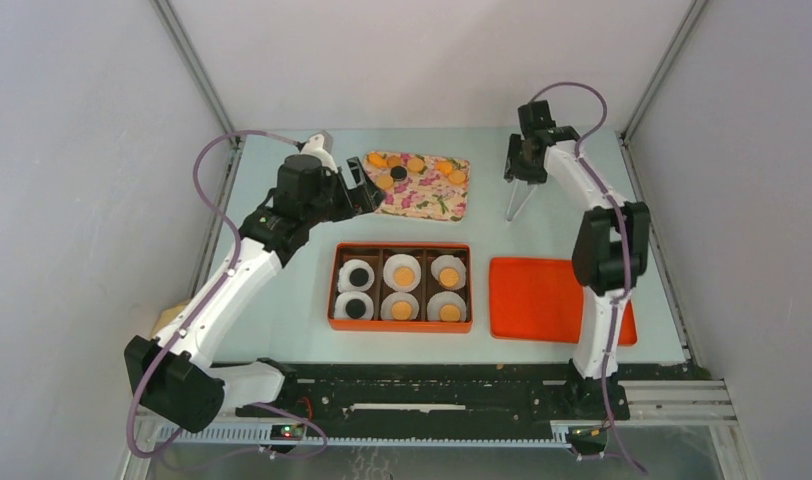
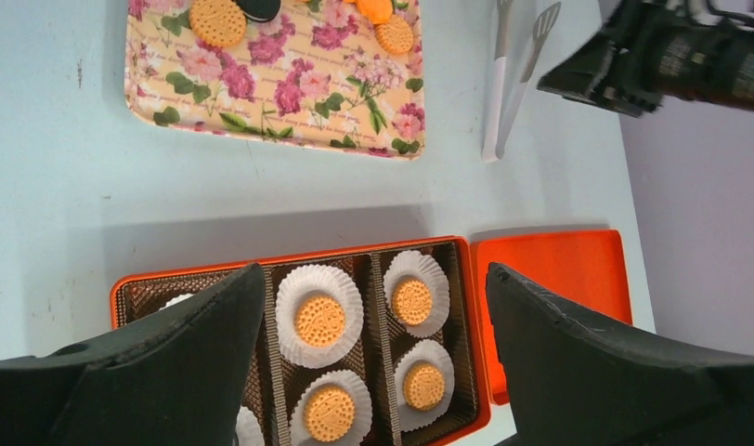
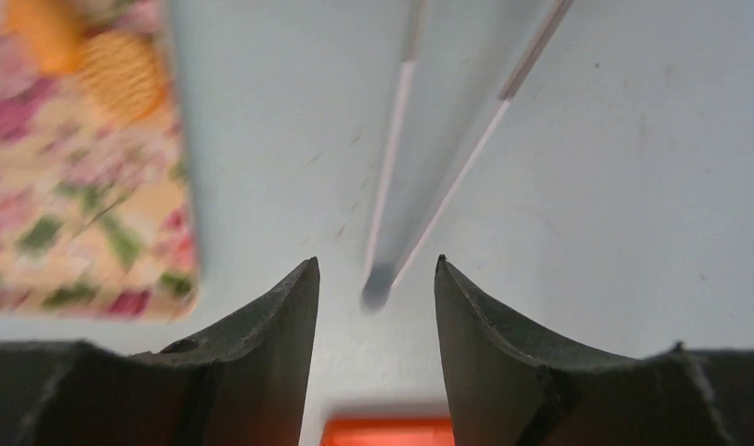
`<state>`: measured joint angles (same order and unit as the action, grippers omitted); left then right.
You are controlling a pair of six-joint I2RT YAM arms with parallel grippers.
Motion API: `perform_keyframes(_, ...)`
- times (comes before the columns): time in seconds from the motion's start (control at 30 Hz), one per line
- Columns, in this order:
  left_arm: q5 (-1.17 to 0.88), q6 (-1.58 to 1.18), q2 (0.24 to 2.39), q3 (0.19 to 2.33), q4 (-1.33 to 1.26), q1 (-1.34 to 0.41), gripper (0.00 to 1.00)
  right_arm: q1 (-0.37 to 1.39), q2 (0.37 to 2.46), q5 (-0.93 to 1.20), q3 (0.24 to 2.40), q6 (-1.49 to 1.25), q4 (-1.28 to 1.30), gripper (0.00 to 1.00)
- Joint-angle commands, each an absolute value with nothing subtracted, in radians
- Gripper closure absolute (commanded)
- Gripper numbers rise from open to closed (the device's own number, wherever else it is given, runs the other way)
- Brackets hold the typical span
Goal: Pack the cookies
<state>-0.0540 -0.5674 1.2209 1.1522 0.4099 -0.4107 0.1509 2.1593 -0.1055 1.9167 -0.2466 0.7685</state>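
An orange box (image 1: pixel 400 325) holds six white liners: orange cookies (image 2: pixel 319 320) lie in four and black cookies (image 1: pixel 357 274) in the two on the left. More cookies (image 1: pixel 415 163) lie on the floral tray (image 1: pixel 427 200) behind it, orange ones and one black. My left gripper (image 2: pixel 374 271) hangs wide open with nothing between its fingers; from above, the left gripper (image 1: pixel 365 192) is at the tray's left edge. White tongs (image 2: pixel 503 84) lie on the table right of the tray. My right gripper (image 3: pixel 377 260) is open just above the tongs' hinge end (image 3: pixel 378 293), apart from it.
The box's orange lid (image 1: pixel 542 298) lies flat to the right of the box, beside the right arm's base. Grey enclosure walls rise close behind and at both sides of the pale table (image 1: pixel 282 290).
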Motion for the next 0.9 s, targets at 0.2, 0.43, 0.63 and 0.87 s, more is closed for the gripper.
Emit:
perform_keyframes(0.2, -0.025, -0.553, 1.196, 1.163, 0.379, -0.419, 0.07, 0.481, 1.738, -0.262, 1.435, -0.258, 0.77, 0.48)
perform_keyframes(0.43, -0.003, -0.538, 1.144, 1.156, 0.402, -0.419, 0.07, 0.622, 1.703, -0.3, 1.213, -0.388, 0.8, 0.48)
perform_keyframes(0.63, -0.002, -0.539, 1.118, 1.139, 0.402, -0.419, 0.07, 0.632, 1.715, -0.257, 1.132, -0.448, 0.774, 0.48)
perform_keyframes(0.87, -0.003, -0.537, 1.101, 1.124, 0.406, -0.419, 0.07, 0.646, 1.797, -0.211, 1.092, -0.502, 0.745, 0.7)
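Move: The orange lid's left rim, the part to be gripped, lies about 26 cm back, 9 cm left and 9 cm below the right hand; the lid's middle is about 28 cm back and 5 cm right. The cookie box stands about 25 cm back and 27 cm left, its right edge close beside that rim. The tongs lie just below the right hand, 4 cm ahead. From the left hand, the lid's middle is about 10 cm back, 35 cm right and 25 cm below. The orange lid's left rim is straddled by the right gripper, one finger outside it and the other inside. The right hand leaves the tongs, swings back about 26 cm and left some 9 cm, arching up 8 cm first and then well down, turning counter-clockwise and steepening by about 20 degrees; its fingers start closing late. The empty left hand lifts about 3 cm over the box. ##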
